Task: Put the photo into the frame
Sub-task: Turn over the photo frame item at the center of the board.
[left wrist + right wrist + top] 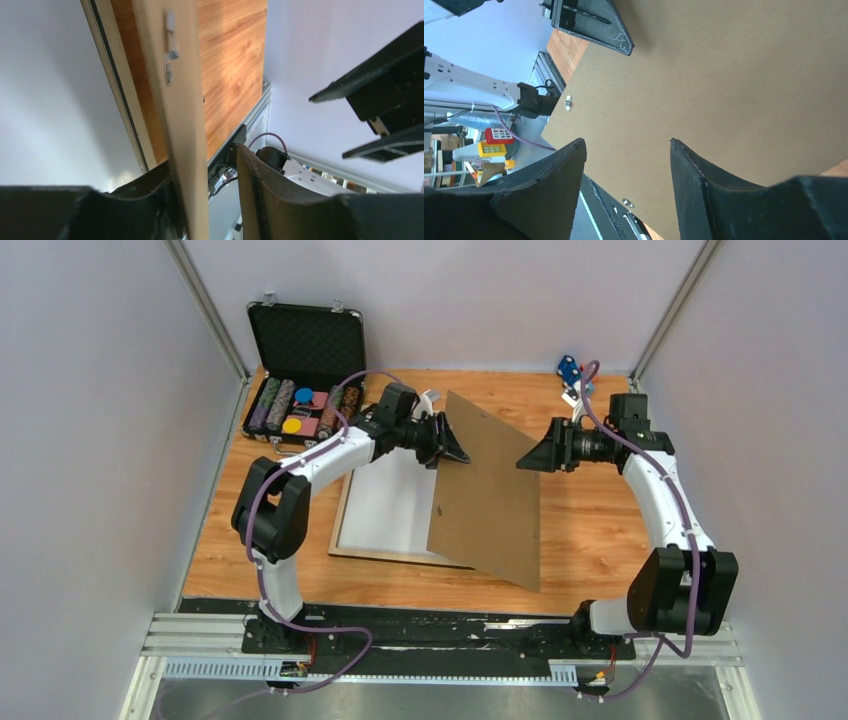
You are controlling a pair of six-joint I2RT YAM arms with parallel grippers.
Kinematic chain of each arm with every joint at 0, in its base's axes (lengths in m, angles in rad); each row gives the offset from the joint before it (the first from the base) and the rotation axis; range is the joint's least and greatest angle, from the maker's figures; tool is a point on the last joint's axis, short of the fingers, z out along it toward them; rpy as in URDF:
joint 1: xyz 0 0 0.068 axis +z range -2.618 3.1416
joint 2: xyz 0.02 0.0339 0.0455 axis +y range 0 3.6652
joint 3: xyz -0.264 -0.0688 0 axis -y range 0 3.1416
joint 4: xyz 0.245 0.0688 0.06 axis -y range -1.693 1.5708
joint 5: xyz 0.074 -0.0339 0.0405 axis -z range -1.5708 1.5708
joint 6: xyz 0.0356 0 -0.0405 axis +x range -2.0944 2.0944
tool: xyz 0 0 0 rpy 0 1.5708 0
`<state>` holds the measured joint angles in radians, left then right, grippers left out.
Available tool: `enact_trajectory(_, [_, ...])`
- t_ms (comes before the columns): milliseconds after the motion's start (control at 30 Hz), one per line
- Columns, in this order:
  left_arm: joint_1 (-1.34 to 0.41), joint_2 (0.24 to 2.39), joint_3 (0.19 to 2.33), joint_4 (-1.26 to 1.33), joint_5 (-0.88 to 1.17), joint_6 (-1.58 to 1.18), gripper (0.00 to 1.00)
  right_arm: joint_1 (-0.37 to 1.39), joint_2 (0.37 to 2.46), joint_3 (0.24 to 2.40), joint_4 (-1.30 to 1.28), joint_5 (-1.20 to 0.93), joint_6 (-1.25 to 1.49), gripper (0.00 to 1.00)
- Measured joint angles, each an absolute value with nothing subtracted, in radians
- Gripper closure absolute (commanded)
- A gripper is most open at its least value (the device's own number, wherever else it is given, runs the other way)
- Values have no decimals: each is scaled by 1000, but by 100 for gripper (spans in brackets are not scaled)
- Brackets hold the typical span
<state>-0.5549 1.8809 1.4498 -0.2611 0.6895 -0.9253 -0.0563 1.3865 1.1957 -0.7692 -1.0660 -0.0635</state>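
A brown backing board [490, 500] stands tilted on its lower edge over the frame [338, 532], which lies flat on the table with a white surface [385, 505] inside it. The photo is not in view. My left gripper [455, 448] straddles the board's upper left edge. In the left wrist view that gripper [200, 160] has the board [180, 100] against one finger, with a gap to the other. My right gripper [525, 460] hovers open at the board's right side. In the right wrist view it [626, 142] faces the board's face [724, 75], nothing between its fingers.
An open black chip case [300, 370] with coloured chips stands at the back left. A small blue item [570, 370] lies at the back right. White walls close in both sides. A metal rail [450, 640] runs along the near edge.
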Motion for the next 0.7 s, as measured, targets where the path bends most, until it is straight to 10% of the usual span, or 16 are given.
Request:
enact_trajectory(267, [-546, 1925, 1375, -105, 755, -975, 99, -153, 1386, 1150, -756, -1068, -89, 41])
enact_trajectory(700, [-424, 1923, 1314, 192, 922, -1110, 100, -233, 1374, 1048, -697, -1074, -90, 44])
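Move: The board leans with its left edge raised between my half-open left fingers. The board's middle is about 7 cm to the right, 7 cm back and 6 cm below that hand. The photo frame's middle lies roughly 9 cm to its left, 6 cm back and 15 cm down. From my right hand, the board's middle is about 6 cm left, 5 cm back and 12 cm below, and the tape dispenser is some 18 cm ahead, 11 cm to the right and 20 cm below. I shut my left fingers on the board's raised left edge while dipping about 2 cm. With the edge pinched, I carry it forward, up and a little left, tipping my fingers up some 15 degrees towards level. My right hand, fingers still open, shifts about 5 cm right and sinks steadily above the board, towards its right edge. ##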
